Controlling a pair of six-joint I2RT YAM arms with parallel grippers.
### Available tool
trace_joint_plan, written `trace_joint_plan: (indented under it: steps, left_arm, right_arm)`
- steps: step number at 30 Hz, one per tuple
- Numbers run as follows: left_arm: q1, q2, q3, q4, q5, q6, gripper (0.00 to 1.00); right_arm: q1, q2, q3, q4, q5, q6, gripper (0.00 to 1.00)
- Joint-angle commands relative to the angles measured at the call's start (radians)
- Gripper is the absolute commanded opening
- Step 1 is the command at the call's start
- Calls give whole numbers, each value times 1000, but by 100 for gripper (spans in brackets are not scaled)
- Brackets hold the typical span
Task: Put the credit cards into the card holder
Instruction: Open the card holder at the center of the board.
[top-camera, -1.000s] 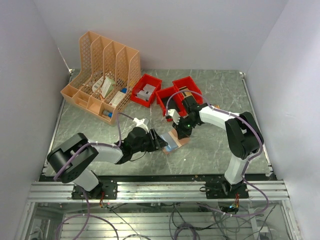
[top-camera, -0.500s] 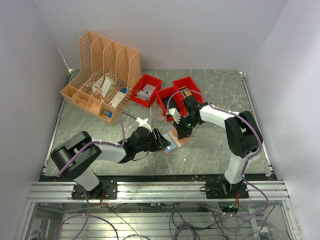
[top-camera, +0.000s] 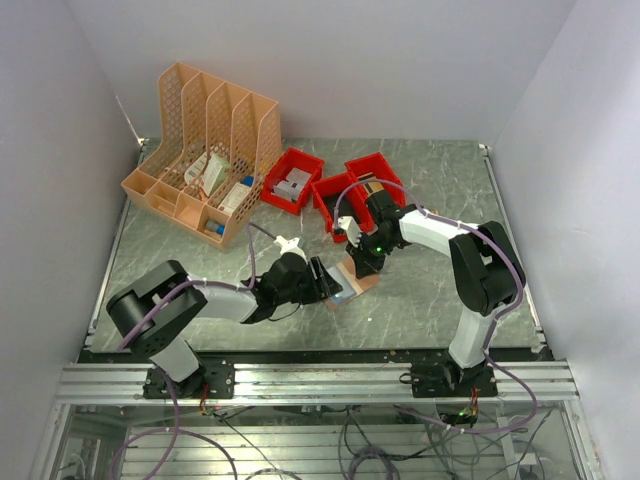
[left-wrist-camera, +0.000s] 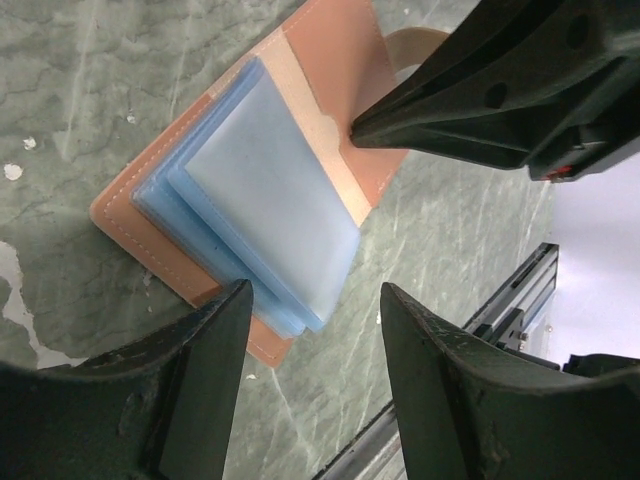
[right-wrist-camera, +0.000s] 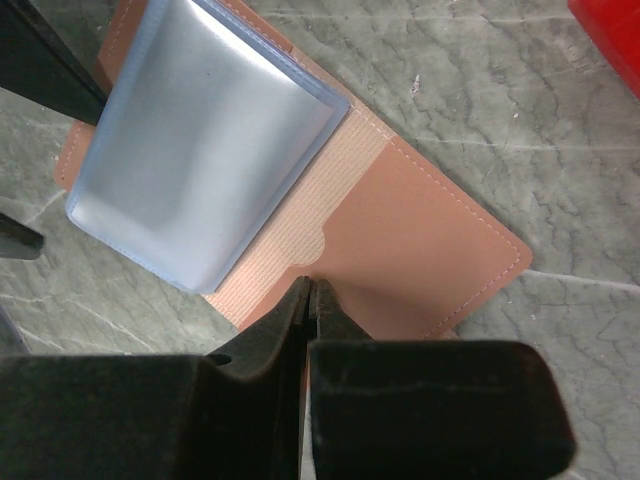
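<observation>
The salmon-pink card holder (top-camera: 355, 283) lies open and flat on the table between both arms. A stack of pale blue translucent sleeves (left-wrist-camera: 265, 195) (right-wrist-camera: 205, 140) covers its left half, and the bare pink flap (left-wrist-camera: 335, 60) (right-wrist-camera: 420, 250) is its right half. I cannot tell whether credit cards sit in the sleeves; no loose one shows. My left gripper (left-wrist-camera: 315, 300) (top-camera: 326, 284) hovers open at the sleeves' near corner with that corner between its fingers. My right gripper (right-wrist-camera: 308, 284) (top-camera: 358, 268) is shut, its tips pressed onto the flap at the pocket notch.
Three red bins (top-camera: 292, 180) (top-camera: 338, 200) (top-camera: 376, 172) stand just behind the card holder, with small items inside. The orange lattice file rack (top-camera: 205, 150) is at the back left. The table's front rail (left-wrist-camera: 505, 300) runs close to the left gripper.
My left gripper has slid a little to the right towards the card holder and its jaws have spread wider. The right gripper stays shut on the flap, barely moved.
</observation>
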Motion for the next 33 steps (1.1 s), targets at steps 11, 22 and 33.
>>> trace_joint_plan:
  steps: [11, 22, 33]
  left_arm:
    - [-26, -10, 84, -138, -98, 23, 69]
    - [-26, 152, 204, 38, -2, 92, 69]
    - [-26, 210, 286, 167, 43, 196, 69]
  right_arm:
    - [10, 58, -14, -11, -11, 4, 1]
    - [0, 97, 5, -43, -106, 23, 1]
    - [-134, 47, 5, -29, -352, 82, 7]
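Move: The clear card sleeves in the card holder are centred about 2 cm ahead and 2 cm right of the left hand, some 3 cm below it. The holder's opened cover flap lies roughly 5 cm ahead and 6 cm right of that hand, with the right fingertips about 5 cm ahead and 5 cm right of it. From the right hand, on the cover flap, the sleeves are about 3 cm back and 3 cm left. Bring the left gripper, still open, down slightly at the sleeves' free edge, then sweep it about 7 cm right and forward towards the right fingers, rising some 3 cm at the end with the tips tilting up. Hook the top sleeve with a fingertip and carry it over. Hold the closed right fingers on the cover flap, then late on tip that hand some 15 degrees and ease it up slightly. ##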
